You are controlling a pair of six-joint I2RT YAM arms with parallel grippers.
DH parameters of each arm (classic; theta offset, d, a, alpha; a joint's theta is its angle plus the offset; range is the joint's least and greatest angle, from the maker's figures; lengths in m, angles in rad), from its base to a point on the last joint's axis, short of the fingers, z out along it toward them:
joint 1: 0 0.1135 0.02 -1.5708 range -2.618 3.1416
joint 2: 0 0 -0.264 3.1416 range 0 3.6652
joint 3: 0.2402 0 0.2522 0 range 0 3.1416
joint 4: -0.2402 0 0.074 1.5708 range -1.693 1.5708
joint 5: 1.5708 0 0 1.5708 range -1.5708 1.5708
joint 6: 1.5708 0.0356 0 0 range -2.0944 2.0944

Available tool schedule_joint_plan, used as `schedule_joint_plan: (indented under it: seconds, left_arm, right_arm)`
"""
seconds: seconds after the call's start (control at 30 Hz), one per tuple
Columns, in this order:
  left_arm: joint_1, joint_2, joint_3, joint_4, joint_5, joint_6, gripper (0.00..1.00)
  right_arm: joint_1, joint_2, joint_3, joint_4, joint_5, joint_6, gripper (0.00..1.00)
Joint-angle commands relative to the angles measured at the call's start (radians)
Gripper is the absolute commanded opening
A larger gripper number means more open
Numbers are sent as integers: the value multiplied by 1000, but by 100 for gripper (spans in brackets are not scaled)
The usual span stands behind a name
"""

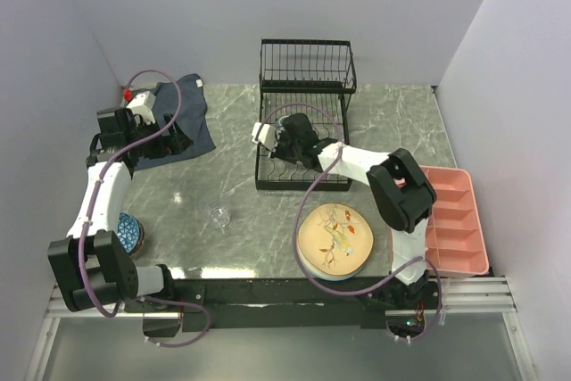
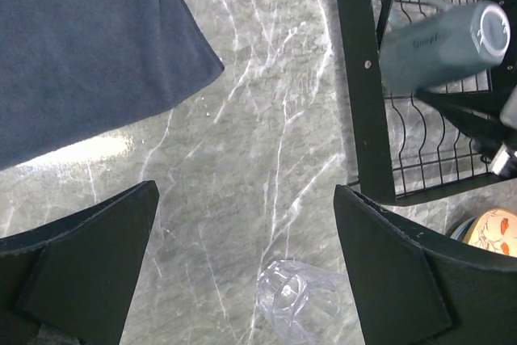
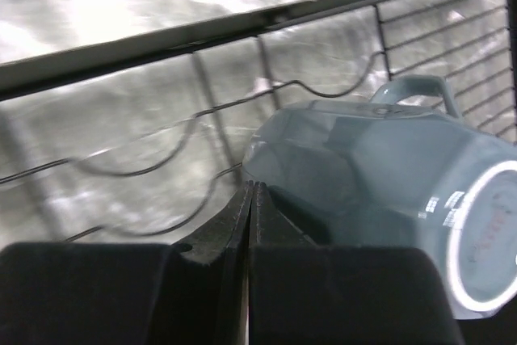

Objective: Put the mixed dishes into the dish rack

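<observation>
The black wire dish rack (image 1: 306,85) stands at the back middle. A blue-grey mug (image 1: 262,134) lies on its side on the rack's slotted base (image 3: 202,34), its handle upward (image 3: 380,191). My right gripper (image 3: 252,187) is shut right beside the mug with nothing between its fingers, low in the rack (image 1: 278,142). My left gripper (image 2: 246,190) is open over bare table beside the cloth (image 1: 176,140). A clear glass (image 2: 299,300) lies on its side below it (image 1: 219,216). The peach plate (image 1: 335,240) sits front centre. A blue patterned bowl (image 1: 131,231) is at front left, partly hidden by the left arm.
A dark blue cloth (image 1: 192,118) lies at the back left (image 2: 81,46). A pink compartmented tray (image 1: 455,220) stands along the right edge. White walls close in the grey marble table (image 1: 232,176) on three sides. The mug (image 2: 440,34) and plate rim (image 2: 493,228) show in the left wrist view.
</observation>
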Motion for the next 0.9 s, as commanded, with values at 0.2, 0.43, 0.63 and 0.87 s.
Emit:
schedule_joint_plan:
  seconds: [0.2,0.43,0.63,0.87]
  left_arm:
    - [-1,22,-5,33,8,-12,96]
    - [-1,29,-1,30,2,-6,96]
    - [1,22,-7,27,-4,-6,96]
    - [1,-8,-11,27,-79,9,96]
  right_arm:
    - [-46,148,204,124,166,-57,0]
    - [-80,262,342,147,220,-112,0]
    - [-106,338,408,192,254,-169,0]
    - [-104,279,290,331,249,-198,0]
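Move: The upside-down mug in the rack is right in front of the right hand's shut fingers, its middle some 5 cm ahead, 2 cm to the right and about 2 cm higher. The rack's raised back basket lies about 22 cm ahead, 6 cm right and 12 cm up; the rack's front rail runs 13 cm behind the hand, its middle 6 cm right. From the left hand the mug is some 10 cm ahead, 26 cm right and 9 cm lower. Pushing on with shut fingertips against the near side of the mug, the right hand travels about 15 cm forward and drifts slightly right, almost level, easing off at the end by the back of the lower rack. Along the way the fingers tilt upward nearly 20 degrees and turn a little clockwise. ##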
